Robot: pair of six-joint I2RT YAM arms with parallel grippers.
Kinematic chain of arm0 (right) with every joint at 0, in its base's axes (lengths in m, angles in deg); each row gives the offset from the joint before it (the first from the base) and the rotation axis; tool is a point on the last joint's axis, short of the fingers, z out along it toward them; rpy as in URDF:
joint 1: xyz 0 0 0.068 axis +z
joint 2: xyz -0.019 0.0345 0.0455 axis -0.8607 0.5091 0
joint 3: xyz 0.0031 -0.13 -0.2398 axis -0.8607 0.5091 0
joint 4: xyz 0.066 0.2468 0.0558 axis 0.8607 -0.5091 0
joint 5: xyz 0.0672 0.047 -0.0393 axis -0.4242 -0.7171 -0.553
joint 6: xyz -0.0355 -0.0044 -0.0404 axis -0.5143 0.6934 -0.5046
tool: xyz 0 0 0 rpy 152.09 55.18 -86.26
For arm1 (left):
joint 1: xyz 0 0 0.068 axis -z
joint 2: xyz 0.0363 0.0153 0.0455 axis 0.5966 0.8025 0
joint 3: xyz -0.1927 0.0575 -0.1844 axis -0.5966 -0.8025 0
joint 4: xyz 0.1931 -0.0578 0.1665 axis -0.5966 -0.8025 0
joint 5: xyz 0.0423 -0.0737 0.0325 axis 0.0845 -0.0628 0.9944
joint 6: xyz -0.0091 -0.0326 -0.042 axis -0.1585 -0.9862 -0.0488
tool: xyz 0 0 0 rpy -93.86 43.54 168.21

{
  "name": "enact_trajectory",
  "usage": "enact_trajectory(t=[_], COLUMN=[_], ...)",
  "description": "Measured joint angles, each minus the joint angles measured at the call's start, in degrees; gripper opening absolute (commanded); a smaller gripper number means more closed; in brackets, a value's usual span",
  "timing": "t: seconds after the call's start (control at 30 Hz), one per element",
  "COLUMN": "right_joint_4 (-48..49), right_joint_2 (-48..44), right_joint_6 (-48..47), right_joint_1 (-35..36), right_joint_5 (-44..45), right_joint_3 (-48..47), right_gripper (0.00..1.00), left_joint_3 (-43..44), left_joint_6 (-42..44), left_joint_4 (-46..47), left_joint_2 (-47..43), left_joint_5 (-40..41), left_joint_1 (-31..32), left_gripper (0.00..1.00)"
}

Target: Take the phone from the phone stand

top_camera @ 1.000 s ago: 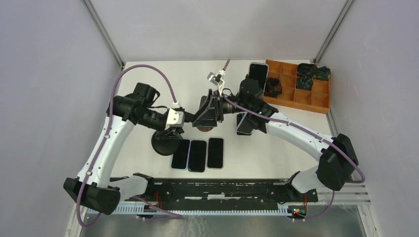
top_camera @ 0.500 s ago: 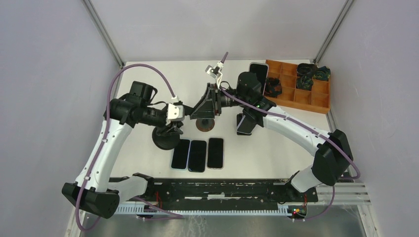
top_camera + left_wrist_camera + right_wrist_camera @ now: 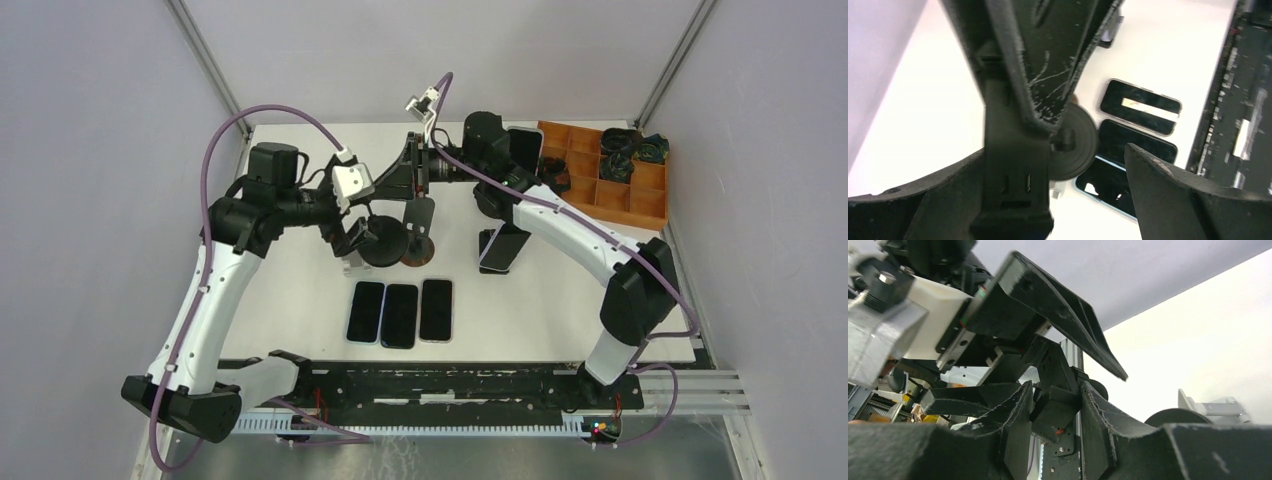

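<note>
My right gripper is shut on the black upper block of a phone stand. The stand's arm hangs down between the wide-apart fingers of my left gripper, close against its left finger. The stand's round black base shows beyond it in the left wrist view. No phone shows on this stand. One dark phone leans under my right arm. Another phone stands upright by the wooden tray.
Three phones lie face up side by side at the near middle of the table, also seen from the left wrist. A brown disc and a small white part lie near them. A wooden compartment tray sits far right.
Both grippers have moved away from the near edge and closer together. The black round base has shifted right, from beside the three phones to just left of the brown disc.
</note>
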Motion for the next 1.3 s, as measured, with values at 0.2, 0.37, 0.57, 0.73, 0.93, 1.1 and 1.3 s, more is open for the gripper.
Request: enact_trajectory(t=[0.2, 0.37, 0.57, 0.73, 0.93, 1.1, 1.3], right_joint_4=[-1.9, -2.1, 2.0, 6.0, 11.1, 13.9, 15.6], right_joint_2=[4.4, 10.1, 16.6, 21.9, 25.4, 27.9, 32.6], right_joint_6=[0.5, 1.5, 6.9, 12.4, 16.4, 17.7, 16.7], right_joint_1=[-2.2, -3.8, -5.0, -5.2, -5.2, -5.2, -5.6], right_joint_5=[0.2, 0.6, 1.0, 1.2, 2.2, 2.8, 4.8], right_joint_3=[-5.3, -12.0, -17.5, -22.2, -24.0, -24.3, -24.6], right_gripper=[0.00, 0.00, 0.00, 0.00, 0.00, 0.00, 0.00], left_joint_3=[2.9, 6.7, 10.5, 10.3, 9.4, 8.5, 6.9], left_joint_6=[-5.0, -9.7, -12.3, -12.6, -12.7, -12.7, -12.8], left_joint_4=[3.0, 4.1, 4.4, 4.4, 4.5, 4.6, 5.5], left_joint_2=[0.1, 1.6, 3.0, 2.8, 2.4, 2.2, 1.6], left_joint_5=[8.8, 11.9, 12.5, 12.3, 11.0, 10.7, 9.6], left_joint_1=[-1.3, -5.8, -10.3, -10.7, -10.8, -10.8, -10.8], left_gripper=[1.00, 1.00, 1.00, 1.00, 1.00, 1.00, 1.00])
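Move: The right gripper still holds the black round-base stand. The open table behind the two emptied stands lies about 17 cm ahead of it, 5 cm to its left and some 32 cm below. On the table, the wood-base stand is roughly 6 cm ahead and 4 cm right of it, the clear stand 5 cm ahead and 11 cm left. From the open left gripper, that spot is about 20 cm ahead, 2 cm left and 26 cm down. Keep the right fingers shut on the black stand's holder and carry it forward about 16 cm, drifting some 5 cm left, towards the open back of the table; tilt the wrist a little and sink about 6 cm, nearly all at the end. Meanwhile draw the wide-open left gripper away forward, left and up, turning it some 25 degrees counter-clockwise, then let it ease down slightly. ##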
